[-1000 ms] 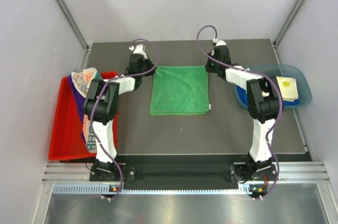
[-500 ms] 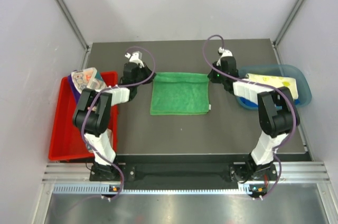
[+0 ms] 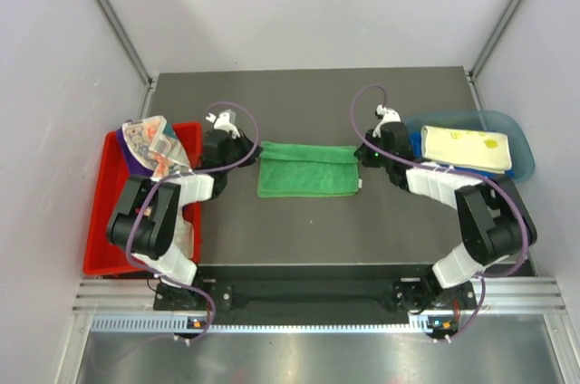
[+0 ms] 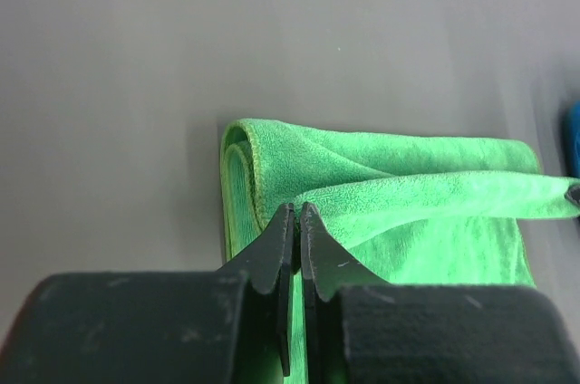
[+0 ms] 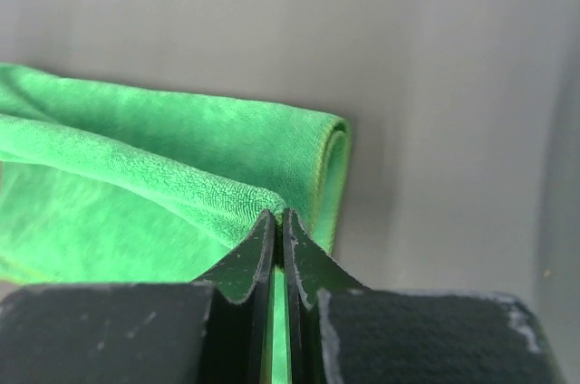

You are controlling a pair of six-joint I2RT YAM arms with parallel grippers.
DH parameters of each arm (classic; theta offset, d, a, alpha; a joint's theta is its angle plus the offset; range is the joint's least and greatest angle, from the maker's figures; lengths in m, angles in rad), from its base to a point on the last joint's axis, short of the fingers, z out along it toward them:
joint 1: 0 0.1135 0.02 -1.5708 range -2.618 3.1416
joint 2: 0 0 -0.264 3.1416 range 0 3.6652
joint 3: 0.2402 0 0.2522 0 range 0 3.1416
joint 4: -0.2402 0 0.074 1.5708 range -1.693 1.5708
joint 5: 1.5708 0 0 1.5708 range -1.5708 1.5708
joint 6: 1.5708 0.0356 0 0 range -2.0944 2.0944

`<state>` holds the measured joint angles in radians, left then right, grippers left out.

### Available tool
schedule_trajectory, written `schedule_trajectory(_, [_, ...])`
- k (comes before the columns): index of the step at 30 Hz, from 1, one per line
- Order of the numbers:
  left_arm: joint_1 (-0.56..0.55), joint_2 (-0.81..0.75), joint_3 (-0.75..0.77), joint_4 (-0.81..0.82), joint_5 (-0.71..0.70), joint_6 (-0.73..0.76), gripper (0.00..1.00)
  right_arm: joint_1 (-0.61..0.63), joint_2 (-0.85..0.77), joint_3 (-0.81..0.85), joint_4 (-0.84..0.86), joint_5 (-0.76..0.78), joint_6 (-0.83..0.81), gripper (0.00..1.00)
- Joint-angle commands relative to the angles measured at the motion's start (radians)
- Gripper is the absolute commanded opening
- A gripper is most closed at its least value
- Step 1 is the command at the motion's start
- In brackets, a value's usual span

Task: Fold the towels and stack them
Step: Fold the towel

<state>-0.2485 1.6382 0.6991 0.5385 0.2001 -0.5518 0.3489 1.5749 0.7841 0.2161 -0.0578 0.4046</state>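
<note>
The green towel (image 3: 306, 171) lies mid-table, its far edge lifted and carried over toward the near edge. My left gripper (image 3: 260, 150) is shut on the towel's left far corner; in the left wrist view the left gripper (image 4: 297, 210) pinches the green towel (image 4: 408, 189). My right gripper (image 3: 359, 154) is shut on the right far corner, and the right wrist view shows that gripper (image 5: 278, 216) pinching the raised edge of the green towel (image 5: 163, 153). More towels, purple and white with orange lettering (image 3: 149, 144), are heaped in the red tray. A pale yellow towel (image 3: 467, 147) rests on the blue bin.
The red tray (image 3: 107, 230) sits at the table's left edge, beside the left arm. The translucent blue bin (image 3: 524, 156) stands at the right edge, close behind the right arm. Grey walls enclose the table on three sides.
Both grippers have drawn the green towel's far edge toward the near side, so the towel now shows about two thirds as deep. Both arms have pulled back and spread outward.
</note>
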Motion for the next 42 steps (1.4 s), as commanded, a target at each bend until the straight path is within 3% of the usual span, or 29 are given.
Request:
schedule_trajectory(1, [-0.008, -0.086, -0.047, 0.077, -0.025, -0.016, 0.00, 0.041, -0.090, -0.040, 0.058, 0.044, 0.011, 0.00])
schedule_trajectory(13, [-0.021, -0.242, -0.190, 0.037, -0.022, -0.031, 0.00, 0.085, -0.213, -0.154, 0.039, 0.108, 0.033, 0.00])
schedule_trajectory(24, [-0.037, -0.252, -0.273, 0.066, -0.007, -0.053, 0.01, 0.105, -0.242, -0.233, 0.065, 0.105, 0.063, 0.00])
schedule_trajectory(27, [-0.038, -0.251, -0.293, 0.080, -0.004, -0.071, 0.13, 0.110, -0.233, -0.255, 0.071, 0.102, 0.072, 0.01])
schedule_trajectory(28, [-0.041, -0.256, -0.296, 0.078, -0.004, -0.074, 0.24, 0.110, -0.234, -0.259, 0.071, 0.093, 0.076, 0.03])
schedule_trajectory(31, [-0.043, -0.302, -0.306, 0.049, -0.016, -0.080, 0.34, 0.110, -0.265, -0.264, 0.051, 0.076, 0.080, 0.21])
schedule_trajectory(32, [-0.043, -0.319, -0.297, 0.022, -0.024, -0.077, 0.36, 0.108, -0.277, -0.264, 0.040, 0.078, 0.077, 0.31])
schedule_trajectory(35, [-0.043, -0.399, -0.261, -0.107, -0.063, -0.063, 0.37, 0.108, -0.325, -0.247, -0.036, 0.099, 0.076, 0.39])
schedule_trajectory(39, [-0.046, -0.494, -0.216, -0.245, -0.120, -0.051, 0.37, 0.116, -0.377, -0.203, -0.141, 0.127, 0.088, 0.41])
schedule_trajectory(42, [-0.060, -0.471, -0.155, -0.301, -0.107, -0.051, 0.34, 0.137, -0.380, -0.149, -0.185, 0.137, 0.094, 0.41])
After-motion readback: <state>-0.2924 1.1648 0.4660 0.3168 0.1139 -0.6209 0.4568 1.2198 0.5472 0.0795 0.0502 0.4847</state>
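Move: Both hands still hold the green towel's lifted edge, about 3 cm above the table. Its near-left corner lies some 10 cm straight back of the left hand, the near-right corner 10 cm straight back of the right. The red bin is roughly 27 cm left of the left hand and 7 cm back. From the right hand, the towel's white tag is about 5 cm back, the clear tray 25 cm right and 7 cm ahead. Both hands draw the held edge back about 8 cm, lower it onto the near edge, open and lift off. ##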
